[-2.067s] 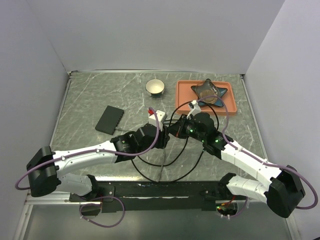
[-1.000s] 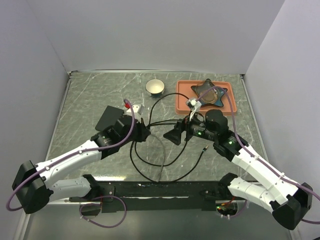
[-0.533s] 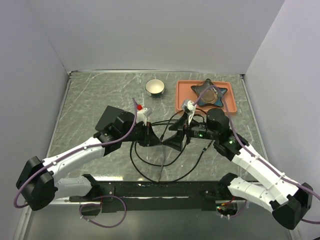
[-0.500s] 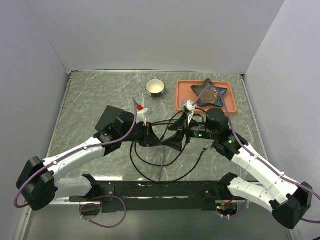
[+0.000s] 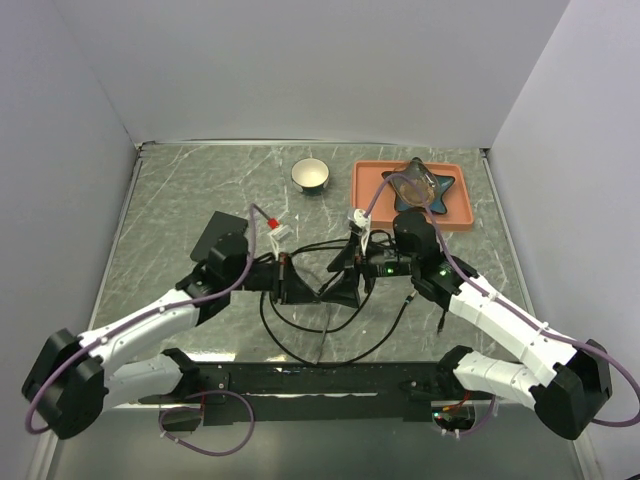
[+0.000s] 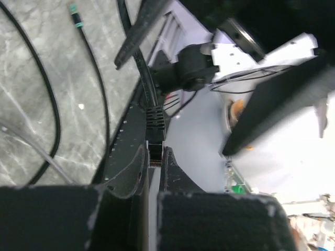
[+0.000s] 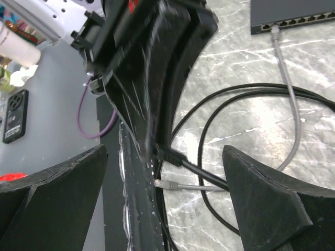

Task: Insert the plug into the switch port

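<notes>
The black switch [image 5: 214,231] lies at the left of the table, partly under my left arm. In the right wrist view its row of ports [image 7: 293,15] faces me, with a grey cable [image 7: 285,89] in one of them. My left gripper [image 5: 293,281] is shut on the plug [image 6: 154,155] of the black cable [image 6: 155,116], held above mid-table. That same plug's boot [image 7: 172,155] pokes out of the left fingers. My right gripper [image 5: 343,273] faces it from the right, open, with a finger [image 7: 57,183] on each side of the plug and touching nothing.
Black cable loops [image 5: 300,330] lie across the near middle. A loose grey plug [image 7: 167,184] rests on the table below the grippers. A white bowl [image 5: 311,174] and an orange tray [image 5: 366,198] holding a star-shaped dish [image 5: 415,184] stand at the back.
Over the last second both grippers have come together over mid-table, the left swinging right from beside the switch with the plug still held. The right wrist has shifted left, jaws still wide.
</notes>
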Available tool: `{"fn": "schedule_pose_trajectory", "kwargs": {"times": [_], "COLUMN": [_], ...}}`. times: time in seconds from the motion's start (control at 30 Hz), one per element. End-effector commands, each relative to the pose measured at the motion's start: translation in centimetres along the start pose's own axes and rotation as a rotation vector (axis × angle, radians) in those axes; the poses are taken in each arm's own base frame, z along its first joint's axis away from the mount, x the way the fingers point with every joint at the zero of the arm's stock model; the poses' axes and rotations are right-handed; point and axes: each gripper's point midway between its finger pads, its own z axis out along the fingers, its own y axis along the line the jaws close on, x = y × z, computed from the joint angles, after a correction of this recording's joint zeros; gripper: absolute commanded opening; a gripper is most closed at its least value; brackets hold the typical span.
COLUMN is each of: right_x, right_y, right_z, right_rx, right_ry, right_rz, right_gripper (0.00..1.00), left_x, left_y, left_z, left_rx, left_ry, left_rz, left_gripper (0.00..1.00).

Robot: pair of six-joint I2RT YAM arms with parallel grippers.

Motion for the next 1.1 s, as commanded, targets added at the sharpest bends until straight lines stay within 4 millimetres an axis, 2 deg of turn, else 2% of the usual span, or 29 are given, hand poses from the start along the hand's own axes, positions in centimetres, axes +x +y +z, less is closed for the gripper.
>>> {"fn": "schedule_pose_trajectory", "kwargs": {"times": [0.0,0.13,0.23,0.4,0.57,0.63,0.7,0.8,0.83,0.9,0.93,1.0,1.07], "right_x": [-0.4,0.3,0.4,-0.3,-1.0,-1.1,-0.8,-0.9,-1.0,-1.1,-1.1,-1.2,-1.0], "right_y": [0.9,1.0,1.1,1.0,0.4,0.4,0.3,0.6,0.7,0.9,1.0,0.6,0.2], "right_z": [-0.2,0.0,0.2,0.3,0.4,0.6,0.9,1.2,1.2,1.3,1.4,1.6,1.8], "right_rx": [-0.044,-0.059,-0.074,-0.058,-0.025,-0.032,-0.048,-0.071,-0.074,-0.088,-0.093,-0.075,-0.062], "right_ry": [-0.002,0.001,0.004,-0.020,-0.047,-0.046,-0.033,-0.028,-0.033,-0.033,-0.029,-0.026,-0.015], "right_rz": [-0.037,-0.027,-0.014,-0.022,-0.032,-0.031,-0.021,-0.016,-0.017,-0.012,-0.011,0.003,0.025], "right_gripper": [0.97,0.96,0.95,0.93,0.87,0.78,0.76,0.62,0.46,0.29,0.14,0.03,0.00], "left_x": [-1.8,-2.3,-2.2,-2.0,-1.8,-1.9,-2.1,-2.0,-2.1,-2.1,-2.1,-2.2,-2.7], "left_y": [-5.4,-5.5,-5.7,-4.8,-4.4,-4.5,-4.5,-4.4,-4.4,-4.3,-4.0,-3.7,-2.5], "left_z": [-2.8,-3.6,-3.5,-2.9,-2.6,-2.6,-2.6,-2.4,-2.4,-2.3,-2.3,-2.1,-1.9], "left_rx": [0.198,0.185,0.209,0.214,0.214,0.219,0.220,0.224,0.223,0.221,0.211,0.191,0.108], "left_ry": [-0.087,-0.118,-0.112,-0.091,-0.076,-0.082,-0.083,-0.079,-0.078,-0.078,-0.076,-0.076,-0.090], "left_rz": [0.155,0.158,0.152,0.126,0.116,0.118,0.118,0.113,0.112,0.111,0.103,0.115,0.083], "left_gripper": [0.01,0.01,0.01,0.01,0.01,0.01,0.01,0.01,0.01,0.01,0.01,0.01,0.10]}}
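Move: My left fingers hold the black plug by its nose, its middle about 1 cm to the right of that hand and its cable trailing off to the right. From my open right hand the plug lies about 1 cm to the left, 1 cm back and 2 cm below. From my left hand, the switch lies roughly 15 cm ahead and 23 cm left, and the grey cable's loose plug about 13 cm back and 1 cm right, both some 19 cm lower. I raise the plug between my waiting right fingers: my left hand lifts about 3.5 cm and shifts some 2 cm left, its fingers tipping up to nearly level, then stays and finally sinks over 1 cm. My right hand barely moves, easing a centimetre or so left and back as it shuts from wide open and pinches the boot behind the plug. My left fingers keep their grip. ##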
